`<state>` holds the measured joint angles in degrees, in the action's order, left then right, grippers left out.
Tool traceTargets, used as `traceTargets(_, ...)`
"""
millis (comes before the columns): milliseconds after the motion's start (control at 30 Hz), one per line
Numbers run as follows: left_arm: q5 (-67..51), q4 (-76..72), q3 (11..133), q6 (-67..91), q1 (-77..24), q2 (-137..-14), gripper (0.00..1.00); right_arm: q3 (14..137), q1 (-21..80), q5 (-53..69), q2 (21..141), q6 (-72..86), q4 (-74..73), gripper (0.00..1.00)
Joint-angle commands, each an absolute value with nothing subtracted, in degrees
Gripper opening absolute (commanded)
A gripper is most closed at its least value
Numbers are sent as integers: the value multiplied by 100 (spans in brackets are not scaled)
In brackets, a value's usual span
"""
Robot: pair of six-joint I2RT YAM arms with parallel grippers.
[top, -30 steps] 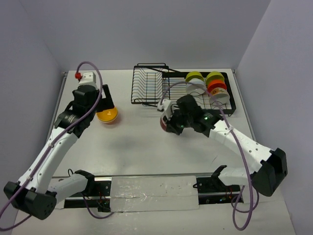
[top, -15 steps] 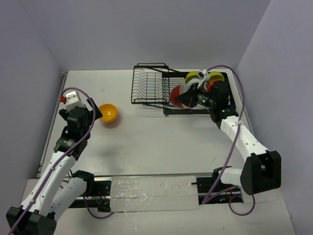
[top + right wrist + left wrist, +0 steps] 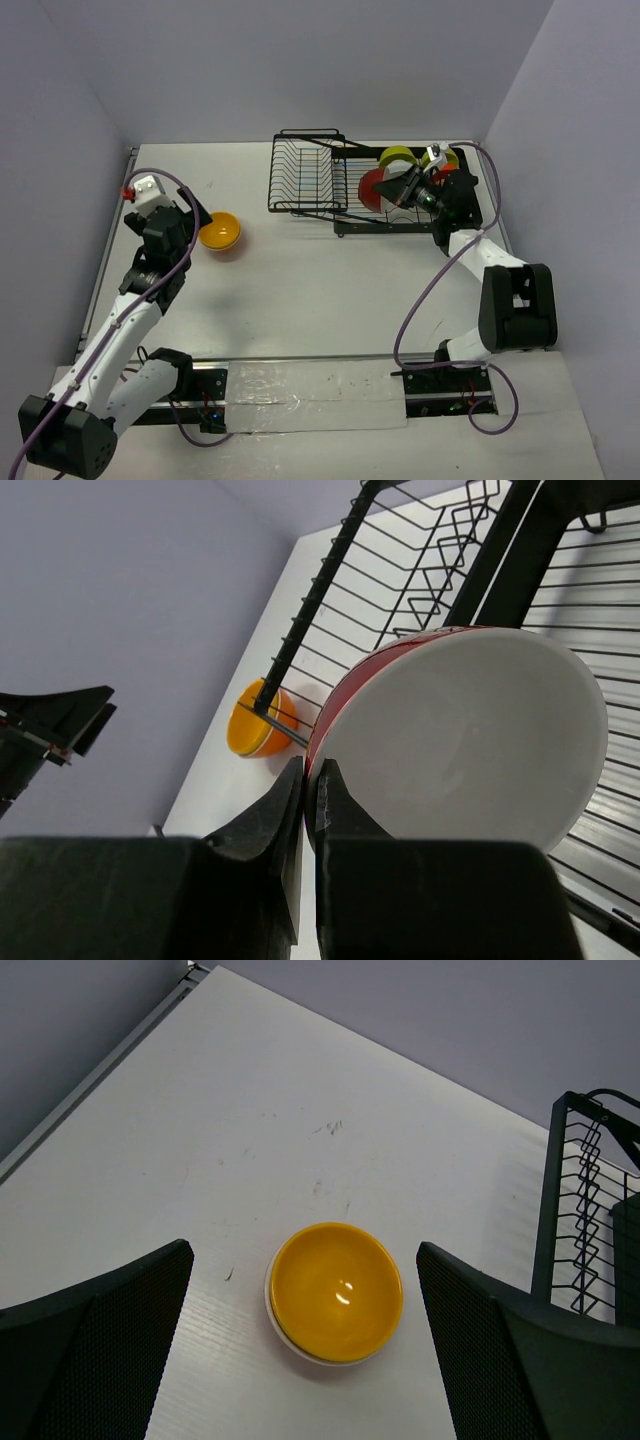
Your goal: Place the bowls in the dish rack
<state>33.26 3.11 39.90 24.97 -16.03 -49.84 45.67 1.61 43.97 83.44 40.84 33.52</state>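
A yellow-orange bowl (image 3: 219, 231) sits upright on the table left of the black wire dish rack (image 3: 300, 175); it shows between my left fingers in the left wrist view (image 3: 335, 1291). My left gripper (image 3: 305, 1340) is open above it, not touching. My right gripper (image 3: 310, 785) is shut on the rim of a red bowl with a white inside (image 3: 470, 735), held on edge over the rack's tray section (image 3: 380, 188). Lime-green (image 3: 397, 157) and yellow and orange bowls (image 3: 445, 160) stand in the rack behind it, partly hidden by the right arm.
The rack's taller ribbed section (image 3: 580, 1220) stands right of the yellow-orange bowl. Purple-grey walls close the table at the back and both sides. A taped rail (image 3: 310, 385) runs along the near edge between the arm bases.
My right gripper carried the red bowl from the table's middle to the rack and now holds it over the tray. My left arm drew back from the yellow-orange bowl.
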Motion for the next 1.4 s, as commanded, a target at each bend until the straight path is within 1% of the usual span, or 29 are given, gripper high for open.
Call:
traceTargets(0, 3261, 457, 4412, 2654, -1573, -5168, 99, 4588, 62, 4290, 8341, 4359, 4526, 0)
traceTargets(167, 3199, 316, 4447, 2637, -1573, -5203, 99, 4325, -52, 4114, 8691, 4719, 5158, 0)
traceTargets(433, 3050, 659, 4781, 2593, -1582, -5528, 99, 3999, -272, 3876, 9175, 5176, 6036, 0)
traceTargets(733, 2962, 782, 4913, 2540, -1573, -5599, 99, 3990, -466, 3902, 9904, 5800, 7179, 0)
traceTargets(1100, 2936, 835, 4904, 2479, -1582, -5607, 99, 4026, -475, 3867, 10467, 6266, 7944, 0)
traceTargets(1367, 2874, 835, 4931, 2461, -1582, -5651, 99, 3937, -483, 3735, 10626, 6363, 8103, 0)
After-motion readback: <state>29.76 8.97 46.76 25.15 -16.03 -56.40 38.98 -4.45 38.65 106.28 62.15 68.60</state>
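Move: The empty front-left slot of the dish rack, where the held red bowl is going, lies about 3 cm ahead of the right hand, 5 cm to its right and 11 cm below. Two bowls already racked stand behind that slot, at nearly the same height: the white bowl 9 cm ahead and 9 right of the hand, the yellow-green bowl 13 ahead and 7 right. From the left hand the slot is roughly 47 cm right, 3 ahead and 12 below. The red bowl, still pinched by its rim in the right fingers, is lowered about 8 cm towards the front-left slot of the dish rack while being carried some 5 cm forward and 5 cm right, in front of the racked white bowl. The sideways part ends early while the lowering goes on; the wrist rolls its left side up about 15 degrees and swings about 10 degrees clockwise, the fingers staying shut. ##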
